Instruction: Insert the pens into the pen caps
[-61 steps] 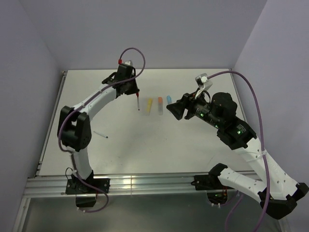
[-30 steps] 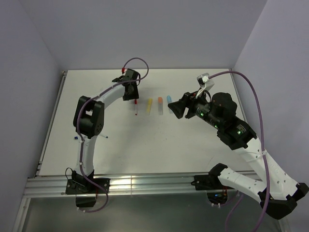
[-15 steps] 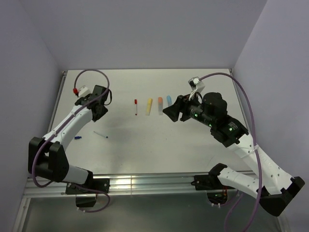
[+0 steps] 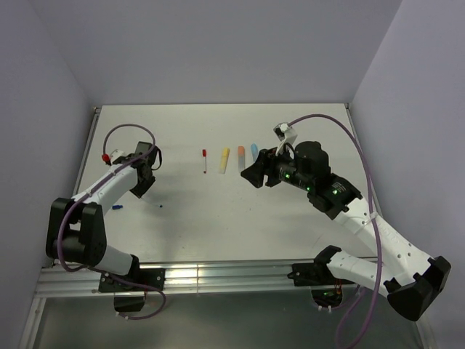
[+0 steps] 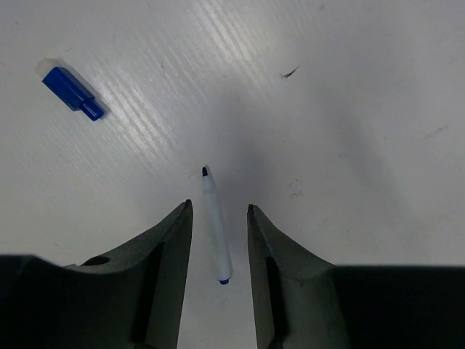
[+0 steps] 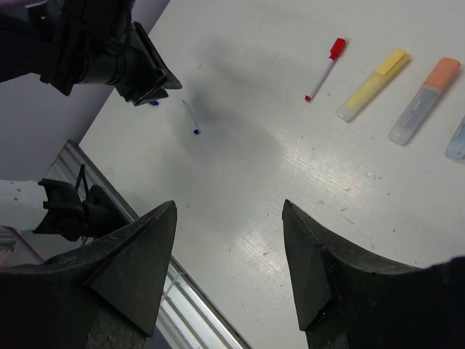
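A thin white pen with a dark-blue tip lies flat on the table between the fingers of my left gripper. The jaws are open, with a gap on each side of the pen. Its dark-blue cap lies apart, up and to the left. From above, the left gripper hovers at the table's left, with the pen's end and the cap beside it. My right gripper is open and empty, raised over mid-table. The right wrist view also catches the blue pen.
A row lies at the back centre: a red-capped thin pen, a yellow marker, an orange marker and a light-blue marker. Walls close off the left, back and right. An aluminium rail runs along the near edge.
My left arm swung from the red pen at the back centre to the left side, down over the blue pen, its jaws now wider apart. The right arm shifted slightly left.
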### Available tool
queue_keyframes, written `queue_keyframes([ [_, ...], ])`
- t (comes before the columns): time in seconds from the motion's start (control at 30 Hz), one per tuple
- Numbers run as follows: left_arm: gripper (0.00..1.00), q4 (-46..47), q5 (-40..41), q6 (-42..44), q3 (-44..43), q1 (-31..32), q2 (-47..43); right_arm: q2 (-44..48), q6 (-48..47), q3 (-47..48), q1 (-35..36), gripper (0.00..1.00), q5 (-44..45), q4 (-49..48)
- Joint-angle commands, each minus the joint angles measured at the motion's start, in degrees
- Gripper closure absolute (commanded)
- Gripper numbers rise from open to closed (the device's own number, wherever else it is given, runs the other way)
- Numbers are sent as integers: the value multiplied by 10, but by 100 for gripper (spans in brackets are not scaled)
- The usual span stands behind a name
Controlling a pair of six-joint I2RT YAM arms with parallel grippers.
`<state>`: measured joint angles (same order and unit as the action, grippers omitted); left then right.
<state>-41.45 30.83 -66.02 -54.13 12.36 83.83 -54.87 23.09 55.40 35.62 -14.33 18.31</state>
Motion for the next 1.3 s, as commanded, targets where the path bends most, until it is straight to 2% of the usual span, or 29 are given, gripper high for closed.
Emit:
queue_keyframes([
  [0.0, 59, 33, -17, -37, 18, -7, 18, 0, -4, -10, -4, 33, -5, -32],
  [0.33, 60, 67, -51, -50, 39, -12, 63, 4, -6, -20, -8, 33, -4, -32],
  [0.63, 61, 65, -46, -65, 58, -12, 64, 6, -8, -25, -10, 33, -1, -33],
  [0.93, 74, 82, -54, -58, 68, -12, 86, 5, -10, -27, -12, 33, -4, -31],
  [1.03, 83, 100, -66, -54, 81, -12, 91, 2, -11, -26, -12, 33, -3, -30],
  [1.13, 99, 116, -76, -49, 93, -12, 92, 0, -14, -25, -13, 33, -3, -29],
  [1.27, 100, 130, -89, -21, 98, -9, 64, -3, -14, -26, -14, 33, -8, -31],
])
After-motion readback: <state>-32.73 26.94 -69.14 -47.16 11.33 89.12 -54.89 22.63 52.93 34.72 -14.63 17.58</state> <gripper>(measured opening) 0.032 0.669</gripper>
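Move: The blue uncapped pen lies on the table just under the left hand, its middle about 2 cm back, 3 cm to the right and 6 cm below, nib pointing left and slightly forward. The blue cap sits some 10 cm to the left of that hand and 4 cm back; the red pen lies about 14 cm ahead and 22 cm to its right. From the right hand, the blue pen is roughly 36 cm left, 5 cm ahead and 27 cm below. Downward, quickly at first and then easing to a stop, the left hand sinks about 5.5 cm onto the blue pen, slipping only about a centimetre back and tilting slightly. Once low, it holds its place while the half-open fingers close fully and pinch the pen's barrel just behind the nib. ##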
